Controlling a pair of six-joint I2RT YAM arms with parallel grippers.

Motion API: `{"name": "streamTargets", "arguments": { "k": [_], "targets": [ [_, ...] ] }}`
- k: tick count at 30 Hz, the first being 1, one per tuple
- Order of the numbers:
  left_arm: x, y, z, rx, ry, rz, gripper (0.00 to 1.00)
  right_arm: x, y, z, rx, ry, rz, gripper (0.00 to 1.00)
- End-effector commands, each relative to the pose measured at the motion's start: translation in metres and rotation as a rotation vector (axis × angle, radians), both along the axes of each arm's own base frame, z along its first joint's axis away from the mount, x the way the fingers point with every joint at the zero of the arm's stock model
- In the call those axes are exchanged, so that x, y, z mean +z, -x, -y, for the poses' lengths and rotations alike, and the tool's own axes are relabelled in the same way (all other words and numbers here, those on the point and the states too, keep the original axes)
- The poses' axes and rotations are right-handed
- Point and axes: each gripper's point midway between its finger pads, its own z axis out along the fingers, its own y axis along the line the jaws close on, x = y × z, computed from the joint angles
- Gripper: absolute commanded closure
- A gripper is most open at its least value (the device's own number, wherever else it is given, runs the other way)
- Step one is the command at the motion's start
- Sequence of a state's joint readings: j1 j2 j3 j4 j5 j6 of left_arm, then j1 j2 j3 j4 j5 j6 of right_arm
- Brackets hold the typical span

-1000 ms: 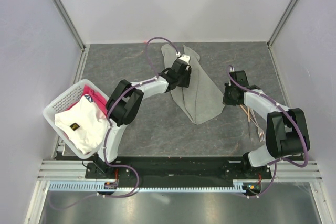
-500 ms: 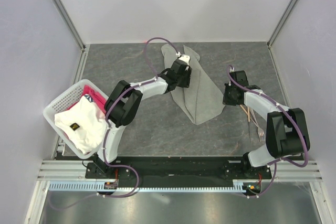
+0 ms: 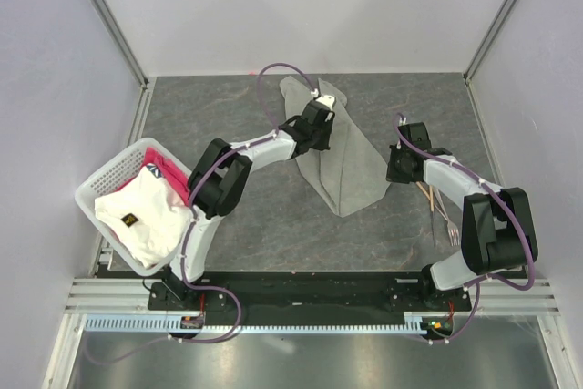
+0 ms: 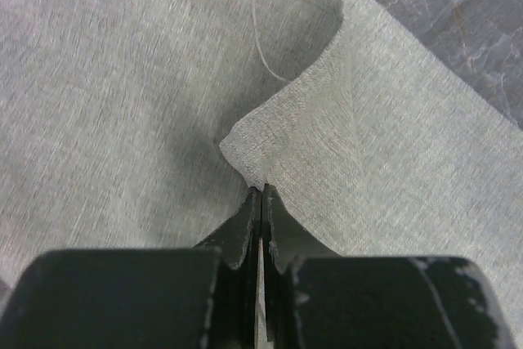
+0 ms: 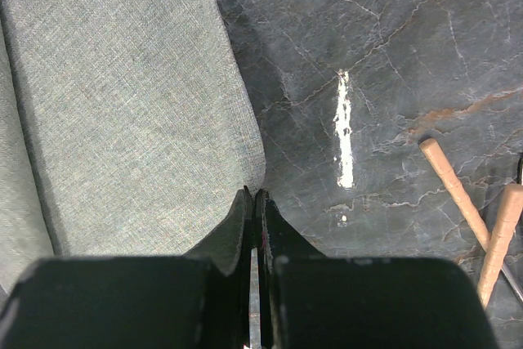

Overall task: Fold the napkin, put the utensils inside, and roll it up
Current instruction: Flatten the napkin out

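Observation:
The grey-green napkin lies crumpled and partly folded over itself in the middle of the table. My left gripper is over its far part. In the left wrist view the left gripper is shut, pinching a raised corner of the napkin. My right gripper is at the cloth's right edge. Seen from the right wrist, the right gripper is shut on the napkin's rim. The utensils lie on the table right of the napkin, and two wooden handles show beside the right gripper.
A white basket stands at the left, holding a white cloth and a pink cloth. Metal rails and pale walls frame the dark stone-patterned table. A white streak marks the table near the right gripper.
The left gripper has shut on the napkin's corner after standing open, and has shifted slightly to the right. The right arm has not moved.

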State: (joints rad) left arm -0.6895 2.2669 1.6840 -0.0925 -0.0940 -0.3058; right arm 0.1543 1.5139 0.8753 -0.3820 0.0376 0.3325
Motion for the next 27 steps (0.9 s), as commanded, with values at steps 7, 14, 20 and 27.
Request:
{"name": "streamTargets", "arguments": {
  "k": [7, 14, 20, 27],
  "targets": [
    [0.142, 0.058, -0.055, 0.063, 0.064, 0.161, 0.98, 0.013, -0.007, 0.002, 0.008, 0.016, 0.040, 1.00],
    [0.134, 0.131, -0.087, 0.064, -0.017, -0.011, 0.96, 0.016, -0.008, 0.004, 0.001, 0.020, 0.049, 1.00],
    [0.101, 0.137, -0.113, 0.140, -0.100, -0.086, 0.33, 0.014, -0.007, 0.005, -0.007, 0.028, 0.040, 1.00],
    [0.077, 0.144, -0.164, 0.237, -0.064, -0.117, 0.28, 0.013, -0.007, 0.006, -0.007, 0.032, 0.037, 1.00]
  ]
}}
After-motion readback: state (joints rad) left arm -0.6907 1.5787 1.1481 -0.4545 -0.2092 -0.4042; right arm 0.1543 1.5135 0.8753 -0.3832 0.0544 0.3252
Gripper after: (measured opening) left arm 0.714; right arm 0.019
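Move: At the left fingers, already shut on a fold of the napkin, the bare table the fold is taken to lies some 18 cm back and 12 cm to the left, hardly lower. The napkin's near corner is about 20 cm back and 5 cm right of the left hand. The right hand has the napkin's right corner between its fingers; that same bare spot lies roughly 30 cm to its left and 8 cm back, and the utensils about 14 cm right and 10 cm back. Carrying the pinched fold up about 18 cm while sweeping back and left, the left hand opens near the top and lets go of the napkin. It then sinks some 11 cm with fingers wide, still drifting left and a little back, to come over the loosened flap. The right hand stays put, still pinching the right corner. ##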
